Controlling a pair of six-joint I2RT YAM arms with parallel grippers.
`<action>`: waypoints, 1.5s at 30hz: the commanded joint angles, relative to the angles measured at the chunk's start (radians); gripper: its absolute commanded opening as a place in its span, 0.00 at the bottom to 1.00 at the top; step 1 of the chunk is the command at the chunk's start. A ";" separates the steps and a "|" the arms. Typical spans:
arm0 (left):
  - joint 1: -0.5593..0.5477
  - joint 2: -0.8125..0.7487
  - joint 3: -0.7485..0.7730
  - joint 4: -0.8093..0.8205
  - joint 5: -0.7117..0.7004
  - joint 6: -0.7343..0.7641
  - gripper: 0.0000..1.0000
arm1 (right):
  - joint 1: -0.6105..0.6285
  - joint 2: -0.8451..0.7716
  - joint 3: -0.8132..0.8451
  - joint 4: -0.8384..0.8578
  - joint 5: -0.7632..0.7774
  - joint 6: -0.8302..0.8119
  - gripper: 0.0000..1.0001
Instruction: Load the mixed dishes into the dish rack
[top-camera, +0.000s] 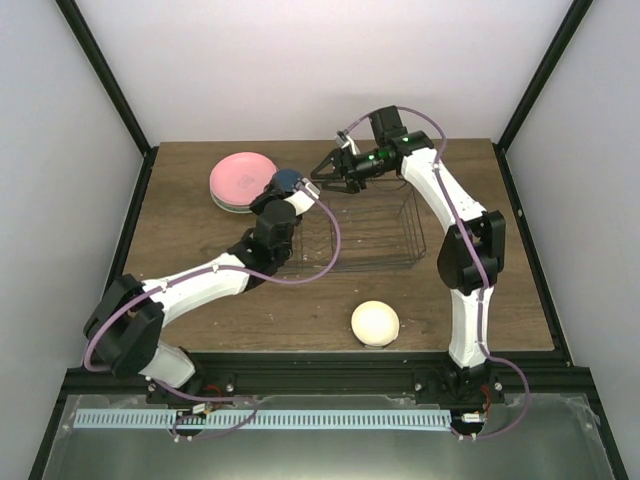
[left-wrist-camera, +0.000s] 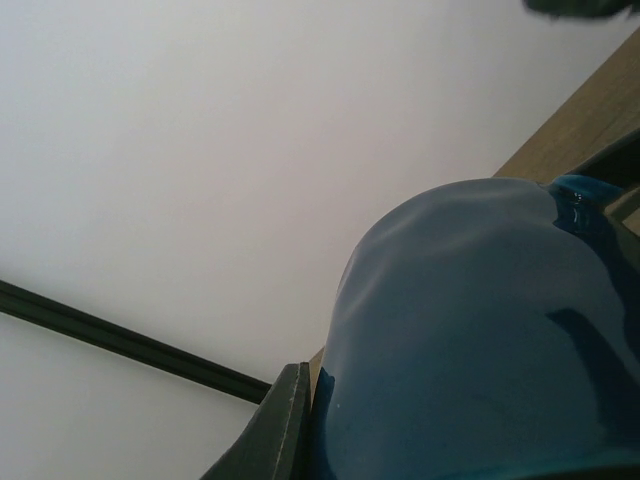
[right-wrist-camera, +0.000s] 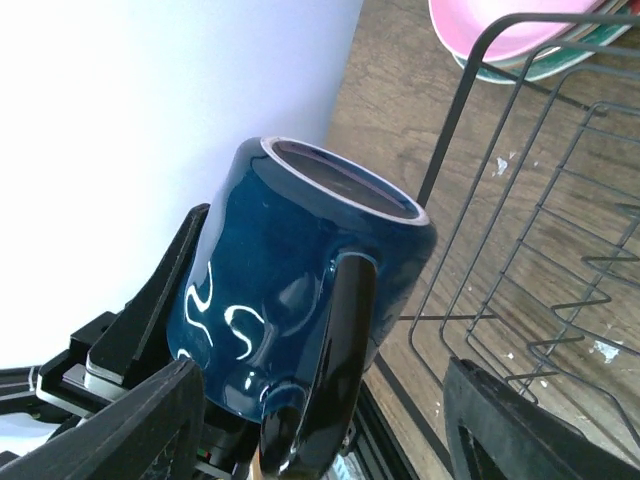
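Note:
The dark blue mug (top-camera: 290, 179) is held above the table at the dish rack's far left corner, tilted, by my left gripper (top-camera: 280, 192), which is shut on its rim. In the left wrist view the mug (left-wrist-camera: 480, 340) fills the frame against one finger (left-wrist-camera: 282, 425). My right gripper (top-camera: 322, 182) is open and faces the mug (right-wrist-camera: 300, 260); the mug's handle (right-wrist-camera: 338, 360) lies between its spread fingers (right-wrist-camera: 120, 430). The wire dish rack (top-camera: 372, 235) stands empty. The pink plate (top-camera: 243, 179) tops a stack at the back left. The cream bowl (top-camera: 375, 323) lies upside down near the front.
A greenish plate rim (right-wrist-camera: 525, 68) shows under the pink plate (right-wrist-camera: 500, 25). The rack's corner wires (right-wrist-camera: 470, 120) stand close to the right of the mug. Dark frame posts and white walls enclose the table.

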 joint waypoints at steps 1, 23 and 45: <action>-0.012 0.002 0.057 0.054 0.000 -0.079 0.00 | 0.018 0.027 -0.004 0.019 -0.052 0.002 0.66; -0.036 0.097 0.093 0.124 -0.021 -0.093 0.00 | 0.024 0.041 -0.057 0.032 -0.122 -0.025 0.29; -0.036 0.079 0.062 -0.110 0.007 -0.333 0.41 | 0.022 0.003 -0.058 0.049 0.038 -0.034 0.01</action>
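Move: The mug hangs in the left fingers, its middle about 3 cm ahead of the left hand point and 1 cm right and below, with its handle turned to the open right gripper some 9 cm to the left hand's right and 2 cm ahead. From the right hand the mug's middle is roughly 8 cm left, level. The rack's middle lies about 7 cm back, 3 cm right and 18 cm below; the plates 18 cm left, 3 cm ahead, 22 cm below. Down about 4 cm go both hands, the left also easing the held mug nearly 3 cm right so its handle comes in between the right fingers. The right closes from wide and pinches the handle, barely shifting sideways; only after that do the left fingers open about a third of the way, staying beside the mug. ##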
